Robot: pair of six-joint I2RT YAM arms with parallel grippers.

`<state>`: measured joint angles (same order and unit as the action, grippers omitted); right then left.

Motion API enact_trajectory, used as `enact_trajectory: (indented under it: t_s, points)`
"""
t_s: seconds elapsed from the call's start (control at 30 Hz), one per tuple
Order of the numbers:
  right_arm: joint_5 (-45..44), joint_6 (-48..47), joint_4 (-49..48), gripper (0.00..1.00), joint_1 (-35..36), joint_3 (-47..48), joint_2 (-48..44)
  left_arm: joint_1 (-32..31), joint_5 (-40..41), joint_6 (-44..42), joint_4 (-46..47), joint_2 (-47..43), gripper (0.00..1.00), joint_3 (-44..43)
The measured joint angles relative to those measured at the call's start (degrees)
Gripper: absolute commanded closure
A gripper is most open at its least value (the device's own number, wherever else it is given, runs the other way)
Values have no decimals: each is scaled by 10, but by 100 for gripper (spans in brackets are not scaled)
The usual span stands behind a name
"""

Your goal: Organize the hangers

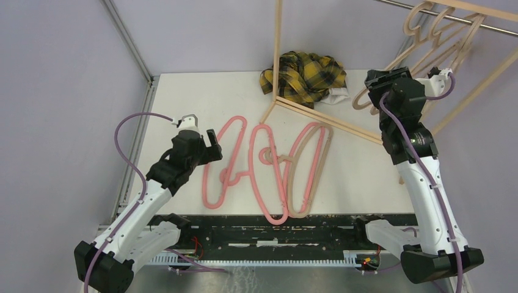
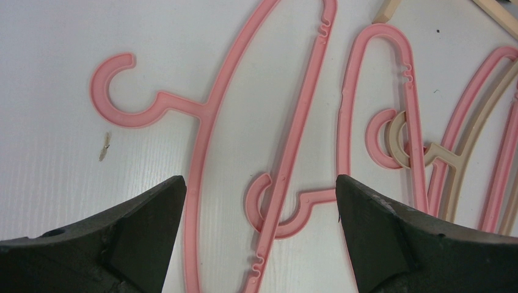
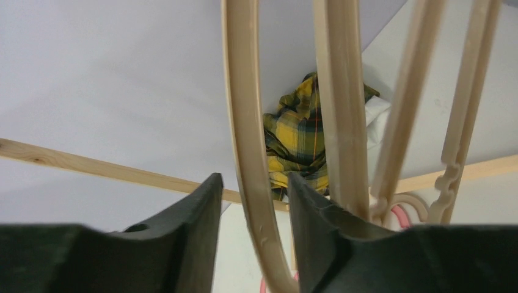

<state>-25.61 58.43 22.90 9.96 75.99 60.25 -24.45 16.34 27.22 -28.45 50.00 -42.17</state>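
Three pink hangers (image 1: 239, 120) and a tan one (image 1: 319, 171) lie overlapping on the white table. My left gripper (image 1: 212, 145) hovers over the leftmost ones, open wide. In the left wrist view, the bar and hook of the pink hangers (image 2: 287, 183) show between the fingers of the left gripper (image 2: 259, 195), untouched. Several tan hangers (image 1: 427, 39) hang from the rail at the back right. My right gripper (image 1: 375, 82) is raised beside them. Its jaws (image 3: 255, 189) stand apart around one tan hanger's bar (image 3: 244, 110), with a gap on the left side.
The light wooden rack frame (image 1: 278, 49) with its metal rail (image 1: 488, 24) stands at the back right. A yellow-black plaid cloth (image 1: 304, 76) lies bunched at the rack's foot. Purple walls close in the left and back.
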Motion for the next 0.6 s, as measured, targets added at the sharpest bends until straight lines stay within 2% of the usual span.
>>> enact_trajectory:
  t_s: [0.27, 0.4, 0.6]
  points:
    - [33, -18, 27, 17, -4, 3, 10, 0, 0, 0, 3, 0, 1, 0]
    - [45, -35, 38, 12, -4, 19, 4, 0, -2, 0, 3, 0, 1, 0]
    - [46, -73, 69, 10, -4, 48, -39, 0, -2, 0, 3, 0, 1, 0]
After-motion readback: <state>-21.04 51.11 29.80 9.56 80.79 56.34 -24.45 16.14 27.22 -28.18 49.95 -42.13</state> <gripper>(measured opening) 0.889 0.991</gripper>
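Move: The wooden hanger I've just brought to the rod has its bar right between my right fingers, already half open; the rod at its hook is about 15 cm above, 10 ahead and 8 right. The other hung hangers crowd some 9 cm right, 5 ahead and 5 above. The tan hanger on the table lies about 12 cm back, 18 left and 40 below. From my left hand the hung hanger is roughly 10 cm ahead, 45 right and 25 up. I open my right fingers the rest of the way around the hanger's bar, letting my hand dip about 1.5 cm. Then I draw back towards my base and rise, ending some 3.5 cm back and 2.5 cm higher with the fingers wide, the wrist turning only slightly. ##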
